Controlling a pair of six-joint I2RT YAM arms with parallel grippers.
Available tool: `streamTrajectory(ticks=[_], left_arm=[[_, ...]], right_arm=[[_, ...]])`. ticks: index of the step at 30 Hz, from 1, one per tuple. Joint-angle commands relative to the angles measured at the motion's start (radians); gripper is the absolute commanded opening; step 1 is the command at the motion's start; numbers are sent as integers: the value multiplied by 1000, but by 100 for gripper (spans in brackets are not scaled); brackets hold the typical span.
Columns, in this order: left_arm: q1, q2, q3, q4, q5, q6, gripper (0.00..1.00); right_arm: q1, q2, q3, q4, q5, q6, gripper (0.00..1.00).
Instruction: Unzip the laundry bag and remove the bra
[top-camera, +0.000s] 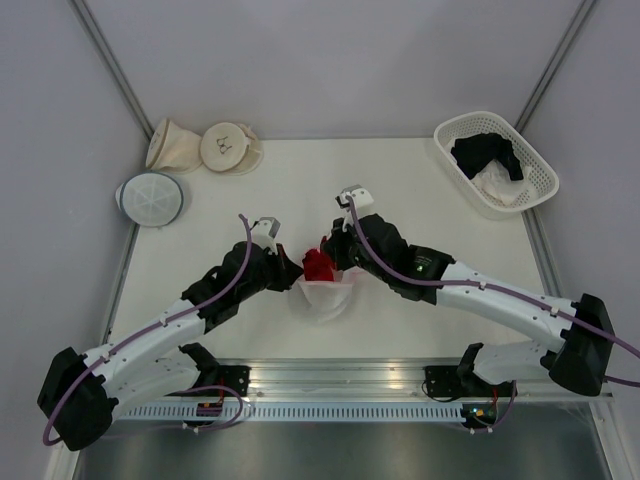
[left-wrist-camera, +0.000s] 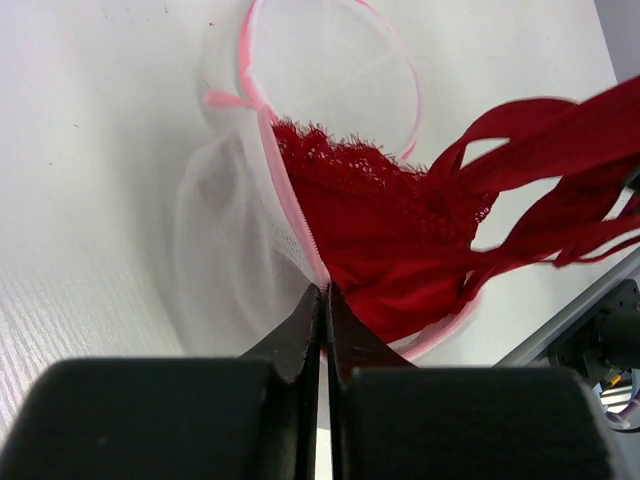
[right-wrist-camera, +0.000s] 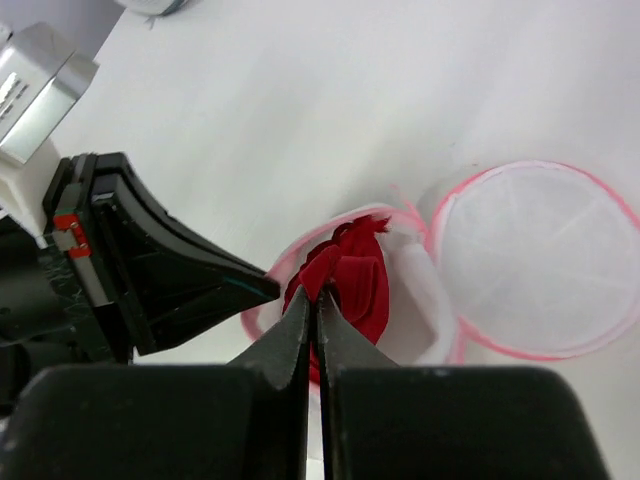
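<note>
The laundry bag (top-camera: 322, 296) lies unzipped at the table's front centre, its white mesh and pink rim gaping, with its round lid (right-wrist-camera: 540, 260) flipped open beside it. The red bra (top-camera: 318, 264) bulges out of the opening, and its straps (left-wrist-camera: 540, 150) trail off to the right. My left gripper (left-wrist-camera: 326, 290) is shut on the bag's pink zipper rim (left-wrist-camera: 290, 200). My right gripper (right-wrist-camera: 316, 295) is shut on a fold of the bra (right-wrist-camera: 360, 280) just above the opening. The two grippers (top-camera: 296, 268) (top-camera: 330, 255) stand close together over the bag.
A white basket (top-camera: 497, 160) at the back right holds a black garment (top-camera: 487, 153) and a white cloth (top-camera: 497, 185). Two beige pouches (top-camera: 175, 145) (top-camera: 228, 145) and a grey-blue-rimmed mesh pouch (top-camera: 150, 198) lie at the back left. A metal rail (top-camera: 330, 375) runs along the near edge.
</note>
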Motion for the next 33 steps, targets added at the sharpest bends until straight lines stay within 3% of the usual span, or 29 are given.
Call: streamTrajectory(ticks=[1, 10, 21, 27, 30, 33], left_arm=[[-4, -12, -7, 10, 0, -29, 2], [-4, -24, -24, 8, 2, -35, 2], [-4, -17, -21, 13, 2, -34, 2], [-4, -20, -18, 13, 8, -34, 2], [-4, -31, -19, 8, 11, -35, 2], [-4, -47, -18, -2, 12, -37, 2]], right_arm=[[2, -35, 21, -14, 147, -19, 0], [-36, -101, 123, 25, 391, -92, 0], [-183, -119, 356, 36, 288, -189, 0], [-214, -58, 470, 17, 400, -251, 0], [-254, -4, 534, -6, 503, -288, 0], [-336, 80, 617, -38, 511, -276, 1]])
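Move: The red bra is already pinched in the right fingers, its body hanging about 8 cm below them and partly still in the laundry bag. The white basket lies roughly 34 cm ahead of the right hand and 44 cm to its right, some 17 cm lower. The bag's middle is about 2 cm back, 3 cm left and 17 cm below; its open lid 8 cm ahead, 6 cm right, 22 cm below. From the left hand the basket is some 35 cm ahead, 51 cm right. The bra is drawn up out of the bag's mouth and carried off towards the basket: the right hand, keeping its pinch, first eases right and forward, then climbs steeply, about 24 cm up, 15 cm right and 12 cm forward in all. Its fingers tilt up and swing clockwise by roughly 30 to 35 degrees. The left hand stays put, still pinching the bag's pink rim. ##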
